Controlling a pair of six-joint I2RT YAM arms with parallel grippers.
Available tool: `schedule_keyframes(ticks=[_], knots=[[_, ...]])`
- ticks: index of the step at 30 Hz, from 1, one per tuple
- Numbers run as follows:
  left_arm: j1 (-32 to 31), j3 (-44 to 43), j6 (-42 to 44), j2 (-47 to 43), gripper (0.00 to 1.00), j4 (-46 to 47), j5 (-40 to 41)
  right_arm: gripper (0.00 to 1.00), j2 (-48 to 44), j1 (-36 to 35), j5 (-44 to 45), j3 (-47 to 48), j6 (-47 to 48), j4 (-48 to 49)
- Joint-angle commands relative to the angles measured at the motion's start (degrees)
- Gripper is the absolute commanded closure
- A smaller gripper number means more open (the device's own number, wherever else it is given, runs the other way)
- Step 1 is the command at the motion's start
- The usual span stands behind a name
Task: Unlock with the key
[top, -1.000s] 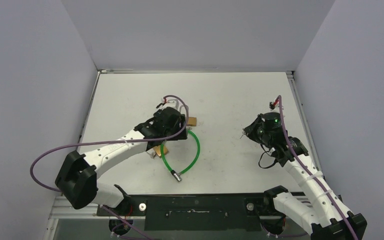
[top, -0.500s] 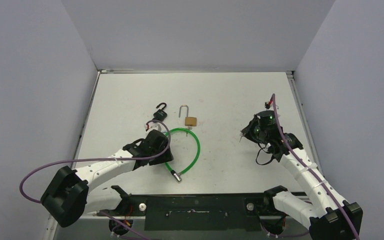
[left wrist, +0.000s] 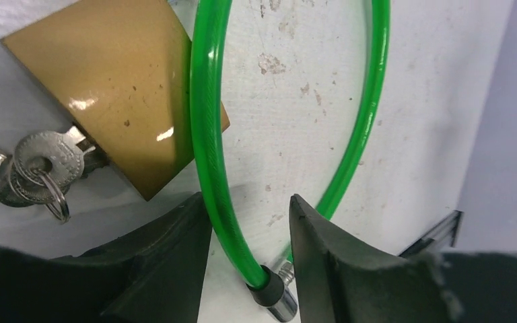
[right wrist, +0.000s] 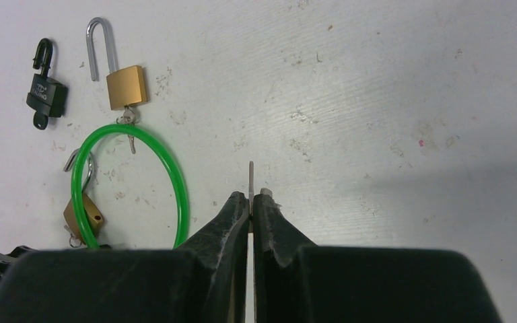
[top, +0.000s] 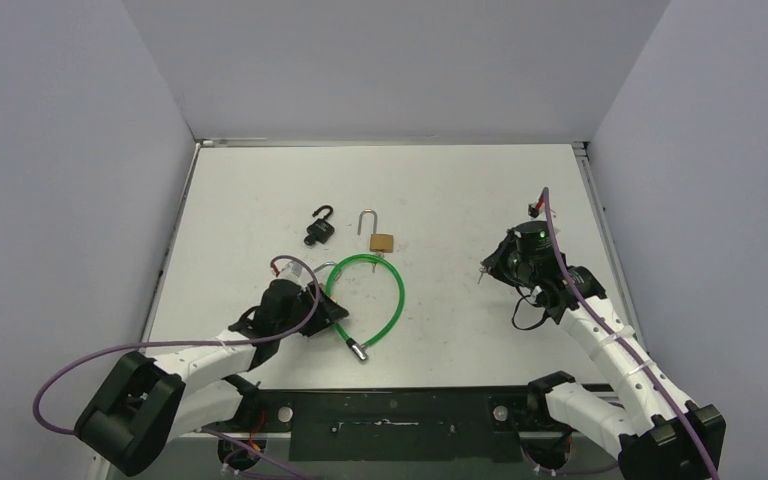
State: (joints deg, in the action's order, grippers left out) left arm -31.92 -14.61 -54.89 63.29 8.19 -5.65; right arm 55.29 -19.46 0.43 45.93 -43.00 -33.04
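My right gripper point(top: 493, 266) is shut on a small silver key point(right wrist: 251, 176), whose blade sticks out past the fingertips point(right wrist: 264, 202), above bare table. My left gripper point(top: 332, 318) is open and low over the table, its jaws point(left wrist: 249, 222) standing either side of the green cable lock point(left wrist: 209, 134) near its metal end point(left wrist: 283, 306). A brass padlock point(left wrist: 118, 94) with a bunch of keys point(left wrist: 37, 165) lies just beyond the left jaw. It also shows in the right wrist view point(right wrist: 82, 214).
A black padlock point(top: 320, 228) with an open shackle and a second brass padlock point(top: 380, 241) with a raised shackle lie beyond the green loop point(top: 397, 295). Grey walls close the table on three sides. The arm bases stand at the near edge.
My left arm has pulled back from over the padlocks towards the near edge and come down at the green cable, uncovering the black and brass padlocks. My right gripper shifted slightly, still holding the key.
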Motion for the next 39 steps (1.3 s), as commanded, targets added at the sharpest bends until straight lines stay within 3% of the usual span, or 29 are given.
schedule_keyframes(ticks=[1,7,11,13,16,19,23,29,39], knots=[[2.9,8.1,-5.9,0.6,0.57,18.1,-6.6,1.0,0.2,0.3,-1.6,1.9,0.8,2.0],[5.8,13.7,-10.0,3.7,0.7,30.9,-9.0,1.0,0.8,0.3,-1.7,3.0,1.4,1.6],[6.3,13.1,-9.0,5.0,0.97,33.5,-9.5,1.0,1.3,0.3,-1.7,3.8,1.7,1.5],[6.7,11.4,-7.9,3.7,1.0,32.5,-10.2,1.0,1.5,0.3,-1.6,4.1,1.8,1.4],[6.7,6.1,-4.0,-1.4,1.0,22.8,-9.3,1.0,1.4,0.3,-1.3,4.6,2.0,1.2],[6.7,-3.0,3.2,-7.2,1.0,6.0,-5.6,1.0,1.1,0.3,-0.9,4.6,2.0,1.0],[6.6,-14.2,10.7,-9.2,1.0,-7.5,-1.6,1.0,0.7,0.4,-0.7,4.6,2.0,1.0],[4.7,-28.2,17.2,-5.4,1.0,-22.9,7.3,1.0,0.7,0.4,1.0,4.7,1.9,1.4],[-10.2,-49.4,18.9,10.4,1.0,-47.5,36.8,1.0,0.3,0.5,1.1,3.5,0.8,2.7]])
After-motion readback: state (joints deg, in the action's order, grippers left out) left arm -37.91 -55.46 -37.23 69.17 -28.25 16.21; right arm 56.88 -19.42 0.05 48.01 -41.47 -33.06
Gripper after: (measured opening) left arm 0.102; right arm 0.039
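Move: Just below the left fingertips, about 1 cm down and practically centred between them, runs the near-left stretch of the green cable. The ring's middle is some 4 cm ahead and 5 cm right of the hand; its metal lock cylinder sits about 6 cm back and 4 cm right. The large brass padlock lies 5 cm ahead and 5 cm left, partly under the cable. From the right hand, the stretch is roughly 30 cm left, 6 cm back and 14 cm below. Rolling some 15 degrees and dipping slightly, the left hand closes its half-open fingers on the green cable just above its lock cylinder. Pinching it, the hand lifts about 15 cm and goes some 8 cm forward, fingers tipping up a little; at the top it rolls back about 40 degrees, left side rising, while sinking about 1.5 cm. ##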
